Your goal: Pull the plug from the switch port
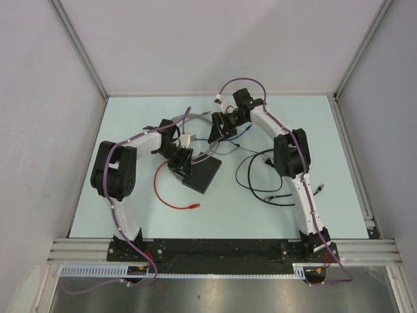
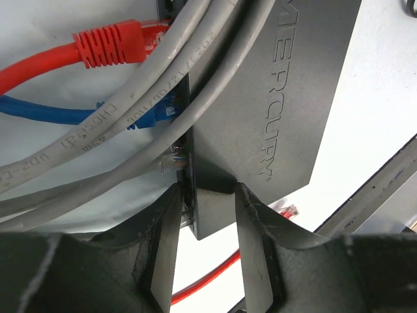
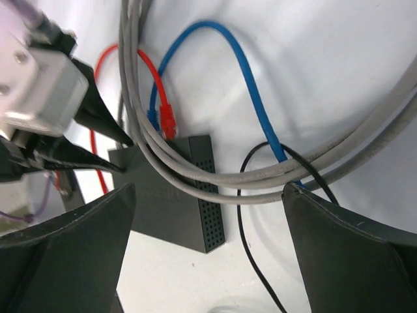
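The flat black switch box [image 1: 203, 175] lies mid-table, and its port edge [image 2: 186, 140] holds a red plug [image 2: 107, 45], a blue plug [image 2: 155, 115] and grey cables [image 2: 130, 117]. My left gripper [image 2: 208, 192] is part open at the box's near corner, one finger against the port edge and the other on the top face. The right gripper [image 3: 208, 189] hangs wide open above the grey cables [image 3: 215, 179], touching nothing. From there the red plug [image 3: 168, 121] and blue plug [image 3: 153, 117] sit side by side in the ports. From above, the left gripper [image 1: 182, 160] and right gripper [image 1: 225, 127] are close together.
A loose red cable [image 1: 171, 195] curls to the left of the box, ending in a free plug [image 2: 287, 210]. Thin black cables [image 1: 260, 179] loop to the right under the right arm. A blue cable [image 3: 251, 85] arcs across the table. White walls close in three sides.
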Tool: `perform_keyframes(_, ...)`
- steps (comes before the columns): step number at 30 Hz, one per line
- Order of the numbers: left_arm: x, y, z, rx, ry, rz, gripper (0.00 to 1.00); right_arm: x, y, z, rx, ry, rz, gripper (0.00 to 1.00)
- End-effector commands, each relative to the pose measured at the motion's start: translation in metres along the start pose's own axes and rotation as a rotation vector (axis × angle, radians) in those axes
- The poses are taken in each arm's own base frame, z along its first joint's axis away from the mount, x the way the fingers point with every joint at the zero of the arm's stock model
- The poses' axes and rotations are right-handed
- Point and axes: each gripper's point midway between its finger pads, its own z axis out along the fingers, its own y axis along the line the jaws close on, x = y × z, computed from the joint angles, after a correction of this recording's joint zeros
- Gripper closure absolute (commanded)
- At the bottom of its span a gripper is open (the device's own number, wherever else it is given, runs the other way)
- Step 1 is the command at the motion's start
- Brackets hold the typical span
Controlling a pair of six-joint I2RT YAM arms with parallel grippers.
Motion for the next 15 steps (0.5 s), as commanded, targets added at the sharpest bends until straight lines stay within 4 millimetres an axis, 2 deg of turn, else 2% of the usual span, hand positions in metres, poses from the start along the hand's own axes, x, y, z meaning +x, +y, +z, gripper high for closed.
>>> perform_keyframes(1,0.003,-0.006,0.0,-0.003,0.023,0.046,0.57,-0.037,0.007,-0.005,-0.076,-0.11,0.015,0.0)
perform_keyframes(3,0.005,-0.006,-0.001,-0.006,0.022,0.05,0.57,-0.046,0.009,-0.004,-0.102,-0.134,0.058,0.0)
perform_keyframes(6,0.008,-0.005,-0.001,-0.014,0.024,0.053,0.57,-0.061,0.006,0.0,-0.122,-0.18,0.052,0.0)
perform_keyframes(10,0.01,-0.006,-0.004,-0.021,0.023,0.069,0.58,-0.078,0.013,0.002,-0.142,-0.221,0.025,0.0)
perform_keyframes(13,0.005,-0.014,-0.015,-0.017,-0.006,0.101,0.58,-0.084,0.025,-0.008,-0.133,-0.232,-0.032,0.0)
perform_keyframes(15,0.0,-0.017,-0.024,-0.015,-0.029,0.122,0.57,-0.084,0.024,-0.018,-0.103,-0.234,-0.056,0.0)
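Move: The near stretch of the grey cable loop runs almost under the right gripper's open fingertips, about 1 cm ahead and 3 cm below. From that hand the black switch sits about 14 cm back, 5 cm to the left and 5 cm lower, and the blue cable's free end is some 2 cm ahead and 11 cm to the right. From the left gripper, that grey stretch lies roughly 13 cm ahead and 11 cm to the right, at about its own height. Carry the right gripper forward about 5 cm, easing left and rising some 2 cm, away from the switch and towards the far arc of the grey loop. Keep the fingers wide open and roll the wrist about 10 degrees so its left side lifts, with a slight clockwise turn; whether a finger brushes the grey cables can't be seen. ##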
